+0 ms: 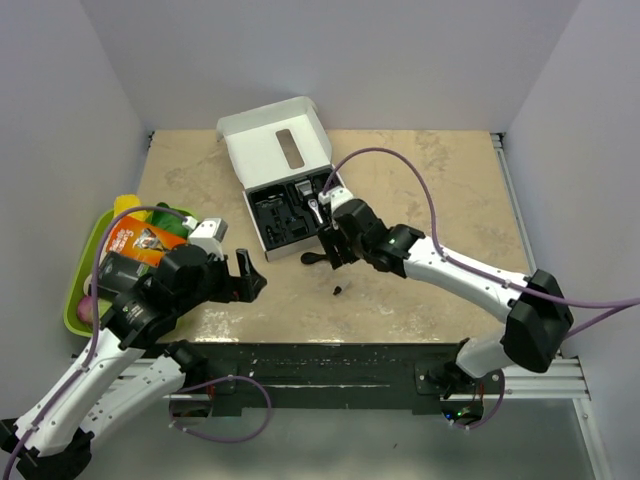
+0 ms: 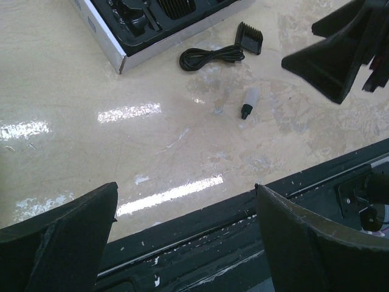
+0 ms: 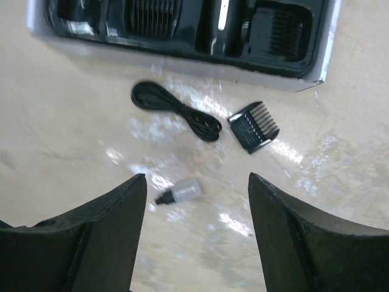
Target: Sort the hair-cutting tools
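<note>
A black comb attachment (image 3: 254,126) and a coiled thin black cord (image 3: 176,111) lie on the table just in front of the white box (image 3: 182,58). More black comb pieces (image 3: 152,15) sit in the box's black insert. A small clear bottle with a black cap (image 3: 181,193) lies on the table, below and between the fingers of my right gripper (image 3: 197,179), which is open and empty. In the top view the right gripper (image 1: 330,250) hovers by the cord (image 1: 312,258). My left gripper (image 2: 185,188) is wide open and empty over the table's near edge, well short of the cord (image 2: 209,56).
The white box (image 1: 285,200) lies open with its lid (image 1: 275,140) folded back at the table's centre back. A green tray (image 1: 78,290) with colourful packets (image 1: 145,240) sits at the left edge. A black mounting rail (image 1: 330,360) runs along the near edge.
</note>
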`<state>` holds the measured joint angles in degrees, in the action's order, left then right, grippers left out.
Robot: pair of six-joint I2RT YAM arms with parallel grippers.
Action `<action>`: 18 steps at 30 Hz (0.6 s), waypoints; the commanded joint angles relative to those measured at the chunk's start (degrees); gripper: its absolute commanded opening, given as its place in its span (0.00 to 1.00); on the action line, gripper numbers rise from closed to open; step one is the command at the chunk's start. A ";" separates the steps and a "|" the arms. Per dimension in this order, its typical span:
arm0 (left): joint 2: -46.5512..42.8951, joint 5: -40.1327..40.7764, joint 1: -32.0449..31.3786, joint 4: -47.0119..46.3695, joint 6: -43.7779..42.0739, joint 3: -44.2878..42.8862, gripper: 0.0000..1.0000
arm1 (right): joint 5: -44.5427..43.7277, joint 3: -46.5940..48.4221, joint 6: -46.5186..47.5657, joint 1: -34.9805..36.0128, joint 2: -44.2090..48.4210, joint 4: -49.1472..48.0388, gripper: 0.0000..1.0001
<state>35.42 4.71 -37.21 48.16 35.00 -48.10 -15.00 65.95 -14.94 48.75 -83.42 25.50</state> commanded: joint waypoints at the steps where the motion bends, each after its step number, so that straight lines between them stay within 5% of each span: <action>1: -0.61 0.65 -0.14 -0.09 1.38 -1.83 0.98 | 1.39 -2.85 18.79 0.82 0.81 -3.01 0.70; 5: -0.62 -0.05 -0.14 -0.52 1.73 -1.12 0.98 | -1.60 -0.47 16.53 0.91 -4.90 3.76 0.66; 12: -1.58 0.30 -0.14 -0.26 2.61 -0.95 0.98 | 3.49 -8.82 3.53 1.08 -2.10 0.16 0.52; 15: -2.11 0.56 -0.14 -0.17 2.79 -0.42 0.98 | 3.14 -10.66 -2.09 2.31 -1.31 1.66 0.36; 18: -2.11 0.48 -0.14 -0.17 2.96 0.11 0.98 | 2.70 -12.69 -5.61 3.54 1.58 1.84 0.09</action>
<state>33.67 4.93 -37.21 48.56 36.97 -48.10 -12.34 54.78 -12.45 50.63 -86.78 27.03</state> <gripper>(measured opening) 0.983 0.210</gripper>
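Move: The small oil bottle lies about 15 cm below the right hand, some 3 cm back and 1 cm to its right. From that hand the black comb is about 6 cm ahead and 4 cm right, the coiled cable 4 cm ahead and 4 cm left, both on the table. The open box's middle is 15 cm ahead, 7 cm left. From the left hand the bottle is some 4 cm ahead, 19 cm right, 19 cm below. The right hand drops about 10 cm towards the oil bottle, drawing back 5 cm, its empty fingers closing most of the way. ##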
